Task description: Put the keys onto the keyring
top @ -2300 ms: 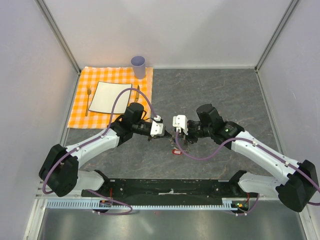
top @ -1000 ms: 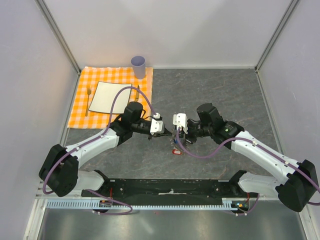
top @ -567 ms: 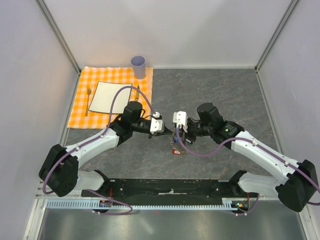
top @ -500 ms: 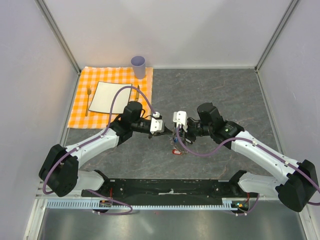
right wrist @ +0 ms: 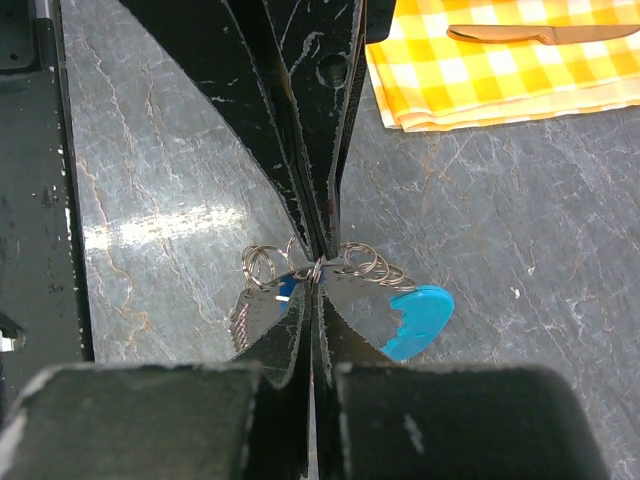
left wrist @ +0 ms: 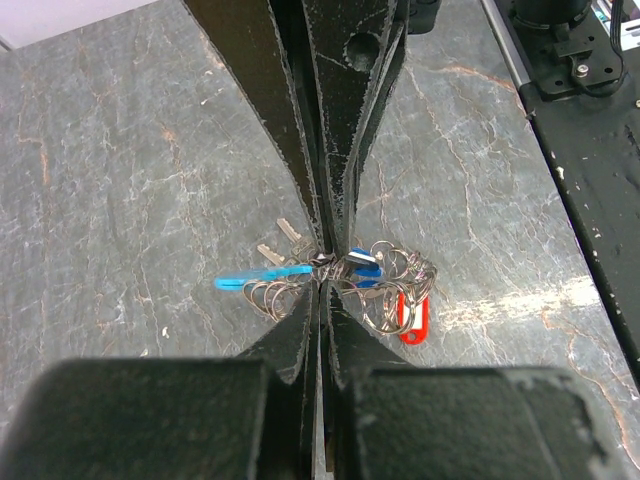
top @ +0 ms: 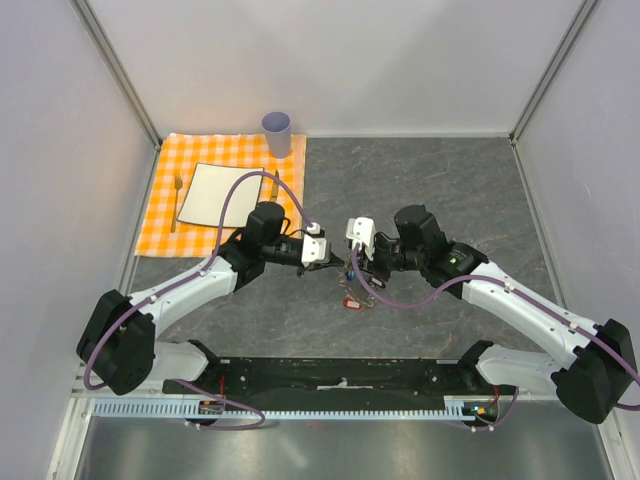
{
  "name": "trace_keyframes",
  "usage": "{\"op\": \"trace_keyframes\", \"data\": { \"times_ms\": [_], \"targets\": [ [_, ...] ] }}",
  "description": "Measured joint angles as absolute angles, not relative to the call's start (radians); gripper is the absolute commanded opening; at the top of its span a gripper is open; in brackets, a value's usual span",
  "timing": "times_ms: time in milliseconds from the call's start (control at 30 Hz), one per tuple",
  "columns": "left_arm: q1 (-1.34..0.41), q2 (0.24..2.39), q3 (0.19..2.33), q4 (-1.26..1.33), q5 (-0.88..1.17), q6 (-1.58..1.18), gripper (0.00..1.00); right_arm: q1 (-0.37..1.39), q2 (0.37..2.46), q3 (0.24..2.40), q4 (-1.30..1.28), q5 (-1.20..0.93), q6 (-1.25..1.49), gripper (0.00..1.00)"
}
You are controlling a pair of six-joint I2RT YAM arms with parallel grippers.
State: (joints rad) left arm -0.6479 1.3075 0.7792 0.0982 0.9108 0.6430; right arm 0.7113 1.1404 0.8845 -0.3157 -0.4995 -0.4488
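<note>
Both grippers meet tip to tip over the middle of the table. My left gripper (top: 340, 264) (left wrist: 322, 272) is shut on the keyring (left wrist: 270, 292), a bunch of silver chain loops with a cyan clasp (left wrist: 258, 277) sticking out to the left. My right gripper (top: 353, 263) (right wrist: 316, 270) is shut on the same loops (right wrist: 372, 265), the cyan clasp (right wrist: 418, 318) to its right. The keys hang in the bunch: blue tags (left wrist: 362, 262), a red tag (left wrist: 412, 322) (top: 351, 303) lowest, silver blades (left wrist: 284, 238). Which loop each gripper pinches is hidden by the fingers.
An orange checked cloth (top: 160, 215) (right wrist: 500, 70) lies at the back left with a white plate (top: 220, 193), a fork (top: 177, 198) and a knife (top: 274, 186) (right wrist: 540, 33). A purple cup (top: 277, 132) stands on its back right corner. The black base rail (top: 340, 375) runs along the near edge.
The left gripper has barely moved, and the right wrist has shifted slightly back. Both stay shut on the bunch, which hangs with the red tag below.
</note>
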Motion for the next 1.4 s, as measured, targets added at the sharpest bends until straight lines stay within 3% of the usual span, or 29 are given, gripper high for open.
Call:
{"op": "trace_keyframes", "data": {
  "times_ms": [900,1067,1233,1400],
  "targets": [
    [-0.665,1.313,0.837,-0.02,0.878,0.66,0.02,0.711,1.143,0.881,-0.297,-0.502,-0.36,0.0],
    [-0.669,1.308,0.83,-0.002,0.862,0.66,0.02,0.711,1.142,0.881,-0.292,-0.495,-0.343,0.11],
    [-0.676,1.291,0.803,0.037,0.863,0.659,0.02,0.711,1.122,0.876,-0.275,-0.476,-0.336,0.3],
    [-0.694,1.29,0.786,0.079,0.87,0.658,0.02,0.711,1.097,0.876,-0.242,-0.45,-0.336,0.39]
  ]
}}
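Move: The keyring's gripped part is between the left fingertips, level with the hand, and roughly 1 cm to the left of the right fingertips. From the right hand, the blue tag hangs about 2 cm back and 2 cm below, the turquoise fob is some 4 cm ahead and 4 cm below, and the red tag lies about 7 cm back, level sideways, roughly 10 cm down. Left still pinching the keyring, the right fingers open about a third and rise some 2 cm away. ##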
